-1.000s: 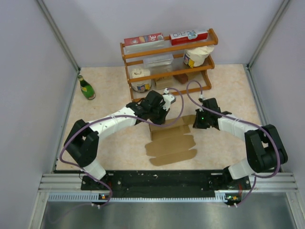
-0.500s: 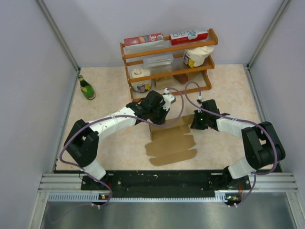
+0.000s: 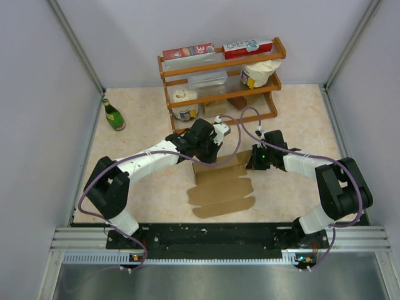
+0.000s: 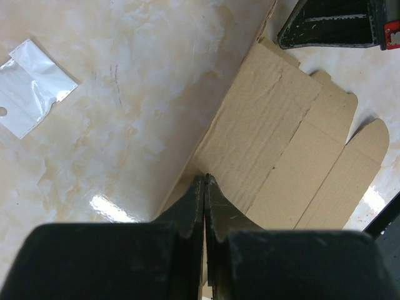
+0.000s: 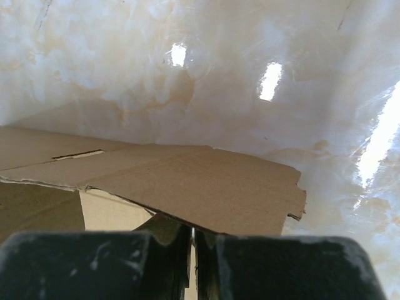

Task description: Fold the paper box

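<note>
The paper box [image 3: 222, 190] is a partly folded brown die-cut cardboard sheet on the marbled table, with rounded flaps toward the near edge. My left gripper [image 3: 202, 160] is at its far left corner. In the left wrist view the left gripper [image 4: 205, 180] is shut, its tips resting on the paper box [image 4: 294, 144] near its left fold, nothing between them. My right gripper [image 3: 250, 164] is at the sheet's far right end. In the right wrist view the right gripper [image 5: 192, 232] is shut, its tips tucked under a raised flap of the paper box [image 5: 206, 181].
A wooden rack [image 3: 219, 81] with red cartons, tubs and a clear container stands at the back. A green bottle [image 3: 114, 115] stands at the far left. A small clear plastic bag [image 4: 31, 87] lies on the table behind the sheet. Walls close in both sides.
My right gripper has slid left against the sheet's right end, lifting that flap, and the sheet has shifted slightly left. The left arm has stayed in place.
</note>
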Controlling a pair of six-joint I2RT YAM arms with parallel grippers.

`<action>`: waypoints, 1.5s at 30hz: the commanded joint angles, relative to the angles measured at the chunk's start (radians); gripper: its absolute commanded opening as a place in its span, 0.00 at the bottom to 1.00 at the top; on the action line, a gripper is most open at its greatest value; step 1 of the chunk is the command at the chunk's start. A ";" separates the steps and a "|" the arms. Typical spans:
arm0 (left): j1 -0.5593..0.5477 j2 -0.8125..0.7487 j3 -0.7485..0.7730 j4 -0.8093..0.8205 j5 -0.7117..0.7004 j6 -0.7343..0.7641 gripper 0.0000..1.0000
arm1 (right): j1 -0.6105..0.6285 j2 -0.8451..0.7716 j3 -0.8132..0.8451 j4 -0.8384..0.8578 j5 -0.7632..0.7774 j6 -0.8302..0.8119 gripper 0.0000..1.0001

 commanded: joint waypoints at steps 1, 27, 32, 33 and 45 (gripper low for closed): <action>-0.004 0.004 0.025 -0.006 0.016 0.005 0.00 | 0.006 -0.027 -0.008 0.051 -0.093 0.017 0.00; -0.008 0.007 0.022 -0.009 0.018 0.006 0.00 | 0.006 0.013 -0.062 0.300 -0.362 0.168 0.00; -0.008 0.007 0.022 -0.009 0.018 0.006 0.00 | 0.006 0.041 -0.088 0.346 -0.371 0.183 0.00; -0.010 0.007 0.023 -0.009 0.019 0.006 0.00 | 0.008 0.047 -0.089 0.352 -0.376 0.188 0.00; -0.008 0.005 0.023 -0.011 0.015 0.008 0.00 | 0.006 -0.057 -0.066 0.256 -0.273 0.137 0.00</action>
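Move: The flap at the box's right end stands just ahead of my closed right fingertips, some 2 cm farther out and level in height. The long far wall's middle lies about 11 cm to the left and 2 cm ahead, and the flat front panel's middle is roughly 10 cm left, 8 cm back and 3 cm lower. From my left hand, at that far wall, the end flap is about 11 cm to the right, neither ahead nor back. I sweep my closed right fingertips about 5 cm left along the end flap towards the box's corner and my left hand, rising some 3.5 cm on the way, then dip about 1.5 cm and ease back slightly. The wrist rolls some 20 degrees, so the fingers point more to the left. My left hand stays still, shut, at the far wall. ##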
